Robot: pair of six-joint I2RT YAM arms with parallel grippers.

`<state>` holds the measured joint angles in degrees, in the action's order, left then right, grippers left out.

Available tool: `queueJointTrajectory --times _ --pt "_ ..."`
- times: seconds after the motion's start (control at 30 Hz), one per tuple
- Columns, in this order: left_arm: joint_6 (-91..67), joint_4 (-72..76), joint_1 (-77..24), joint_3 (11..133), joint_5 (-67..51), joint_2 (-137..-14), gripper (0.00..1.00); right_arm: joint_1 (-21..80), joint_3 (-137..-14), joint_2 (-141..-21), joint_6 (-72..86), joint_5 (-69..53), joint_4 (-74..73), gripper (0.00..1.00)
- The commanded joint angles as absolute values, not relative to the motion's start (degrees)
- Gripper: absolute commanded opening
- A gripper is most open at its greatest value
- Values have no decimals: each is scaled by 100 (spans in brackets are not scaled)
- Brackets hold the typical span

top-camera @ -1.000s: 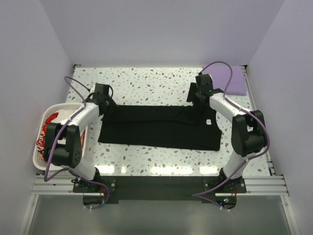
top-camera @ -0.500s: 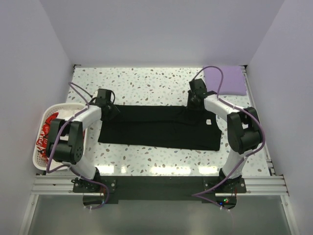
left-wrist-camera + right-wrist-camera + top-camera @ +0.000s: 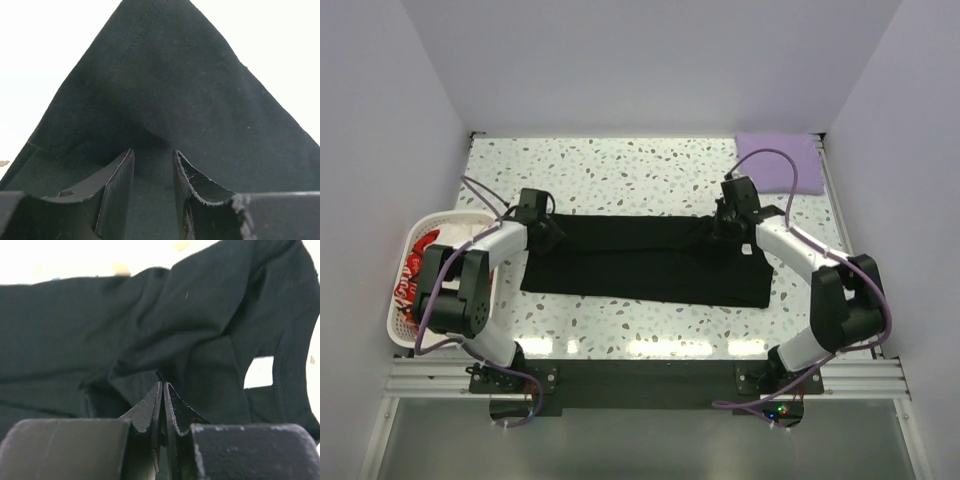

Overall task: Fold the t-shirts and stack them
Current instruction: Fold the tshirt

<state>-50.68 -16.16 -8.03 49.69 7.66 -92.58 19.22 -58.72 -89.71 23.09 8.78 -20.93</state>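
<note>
The black t-shirt [image 3: 630,262] lies spread across the middle of the table. My left gripper [image 3: 544,232] is at its far left corner; in the left wrist view it [image 3: 153,152] stands open, its fingers straddling flat black cloth [image 3: 170,85]. My right gripper [image 3: 720,226] is at the shirt's far edge near the collar. Seen from the right wrist it [image 3: 162,384] is shut, with a thin fold of the bunched black cloth [image 3: 75,325] pinched at its tips. A folded lavender t-shirt [image 3: 782,160] rests at the back right corner. A red and white garment lies in the basket.
A white slotted basket [image 3: 402,325] hangs at the table's left edge beside the left arm. Walls close in on the left, back and right. The speckled tabletop [image 3: 630,175] shows behind the black shirt.
The right gripper has shut on the black cloth and its arm has shifted slightly at the shirt's far edge. The left gripper has stayed open, moving down and a little toward the front.
</note>
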Motion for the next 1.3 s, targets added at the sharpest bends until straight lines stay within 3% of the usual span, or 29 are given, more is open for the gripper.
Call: queueJointTrajectory --times 0.0,0.27,0.37,0.4,0.47,0.73,1.03,1.27 --pt "-5203 -1354 -835 4922 729 -8965 41 1986 -5381 -8413 2399 511 -1978 8" --pt "-5186 -1362 -835 4922 686 -8842 41 2136 -4500 -7824 2593 325 -1907 10" --pt "-5168 -1397 -835 4992 677 -8816 41 2127 -4754 -7525 2523 579 -2179 20" --pt "-5168 -1406 -826 5010 685 -8815 41 2136 -4990 -7489 2505 693 -2310 31" --pt "-5177 -1424 -826 5071 686 -8842 41 2136 -5246 -7636 2470 940 -2320 38" --pt "-5186 -1564 -826 5431 668 -9184 41 1961 -6890 -9113 2364 1591 -2795 42" --pt "-5159 -1582 -826 5537 642 -9430 41 1029 -6548 -9483 2803 168 -1943 55" --pt "-5186 -1556 -826 5537 598 -9492 41 652 -6163 -9475 3164 18 -1495 55"
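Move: The right gripper, shut, holds a pinch of the t-shirt's upper layer. The spot to lay it on is about 7 cm back and 3 cm below. From this hand, the white tag lies roughly level and 6 cm right, the far edge 7 cm straight ahead, and the flared sleeve 8 cm ahead and 6 cm right. From the left gripper, that spot is some 38 cm right and 7 cm back; the t-shirt's far left corner is about 6 cm ahead and 6 cm left. Draw the right gripper and its pinched layer back about 7 cm over the t-shirt, sinking 3 cm, then open and let go. Rise and swing forward some 12 cm, then sink and shift right towards the sleeve, turning about 10 degrees clockwise, fingers half open. Ease the half-open left gripper up and 2 cm forward, then let it sink a little. ##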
